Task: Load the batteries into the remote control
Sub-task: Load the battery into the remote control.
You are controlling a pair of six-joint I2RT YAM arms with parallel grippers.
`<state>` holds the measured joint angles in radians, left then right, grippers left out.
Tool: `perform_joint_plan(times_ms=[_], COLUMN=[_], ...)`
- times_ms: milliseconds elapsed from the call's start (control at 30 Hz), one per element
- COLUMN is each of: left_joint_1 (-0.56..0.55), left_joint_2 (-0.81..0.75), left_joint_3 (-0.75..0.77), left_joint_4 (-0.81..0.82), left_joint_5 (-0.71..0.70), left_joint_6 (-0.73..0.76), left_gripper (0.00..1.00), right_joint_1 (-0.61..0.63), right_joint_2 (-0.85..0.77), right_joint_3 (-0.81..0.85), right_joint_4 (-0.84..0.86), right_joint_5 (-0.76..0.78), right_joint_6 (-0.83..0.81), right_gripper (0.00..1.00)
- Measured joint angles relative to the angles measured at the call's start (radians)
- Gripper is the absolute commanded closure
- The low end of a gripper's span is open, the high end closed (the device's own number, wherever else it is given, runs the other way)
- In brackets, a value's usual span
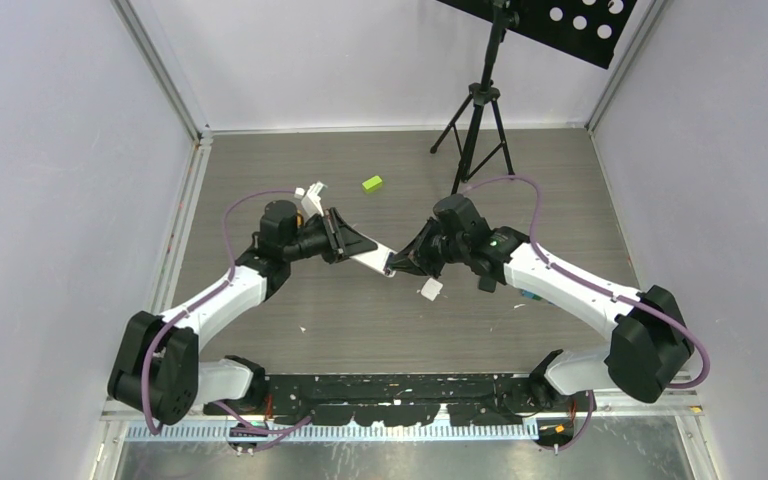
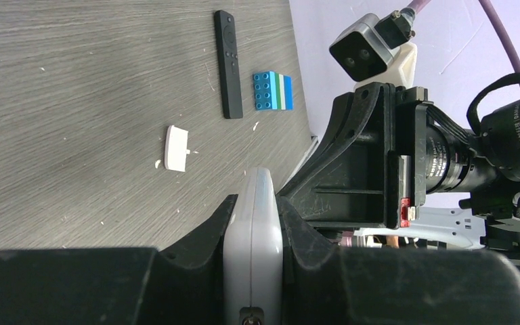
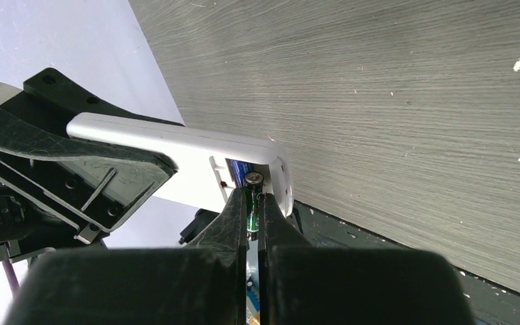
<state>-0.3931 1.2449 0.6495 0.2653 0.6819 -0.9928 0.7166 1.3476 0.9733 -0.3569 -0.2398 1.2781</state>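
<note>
My left gripper (image 2: 254, 203) is shut on the white remote control (image 2: 253, 233), clamping it edge-on above the table. In the top view the remote (image 1: 370, 258) points toward my right gripper (image 1: 403, 262). The remote's open battery bay faces the right wrist view, with a blue battery (image 3: 240, 167) lying inside the remote (image 3: 176, 156). My right gripper (image 3: 251, 198) is shut on a green battery (image 3: 251, 211), and the battery's metal end sits at the mouth of the bay. The other batteries are out of view.
A white battery cover (image 1: 430, 290) (image 2: 176, 147) lies on the table under the grippers. A black remote (image 2: 228, 64) and a blue, green and white block (image 2: 272, 91) lie beyond it. A green block (image 1: 372, 183) and a tripod (image 1: 475, 120) stand at the back.
</note>
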Motion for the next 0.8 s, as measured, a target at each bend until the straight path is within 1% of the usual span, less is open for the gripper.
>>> perform_joint_plan(times_ms=[100, 233, 300, 800], left_joint_1=[0.001, 0.001, 0.001, 0.009], left_joint_2=[0.008, 0.008, 0.008, 0.047], left_joint_3=[0.000, 0.000, 0.000, 0.014], left_joint_4=[0.008, 0.013, 0.014, 0.006], left_joint_5=[0.002, 0.010, 0.019, 0.072], left_joint_6=[0.004, 0.013, 0.020, 0.032], left_gripper=[1.00, 1.00, 1.00, 1.00], right_joint_1=[0.002, 0.002, 0.003, 0.009], right_joint_2=[0.003, 0.003, 0.003, 0.003], right_joint_3=[0.000, 0.000, 0.000, 0.000], right_joint_4=[-0.003, -0.003, -0.003, -0.003], right_joint_5=[-0.002, -0.006, -0.009, 0.003], right_joint_6=[0.007, 0.016, 0.019, 0.020], right_gripper=[0.91, 0.77, 0.73, 0.64])
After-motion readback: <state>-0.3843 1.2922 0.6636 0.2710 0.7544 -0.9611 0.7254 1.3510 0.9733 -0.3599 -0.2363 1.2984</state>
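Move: The right hand already has the green battery shut between its fingertips at the white remote control; the remote's open battery compartment is only about 1 cm ahead, 1 cm to the left and 1 cm below. The blue battery already in it lies some 1 cm ahead and 2 cm left, 1 cm down. The loose white cover is on the table about 3 cm ahead, 9 cm right and 17 cm below. From the left hand, gripping the remote, the compartment lies roughly 2 cm back, 4 cm right and 3 cm down. Staying practically in place with the wrist unturned, the right hand opens its nearly shut fingers to about a third of their range and lets go of the green battery at the compartment, a finger remaining on either side of it. Meanwhile the left hand keeps its grip on the white remote, easing down by some half a centimetre and swinging about 5 degrees clockwise under the battery. ##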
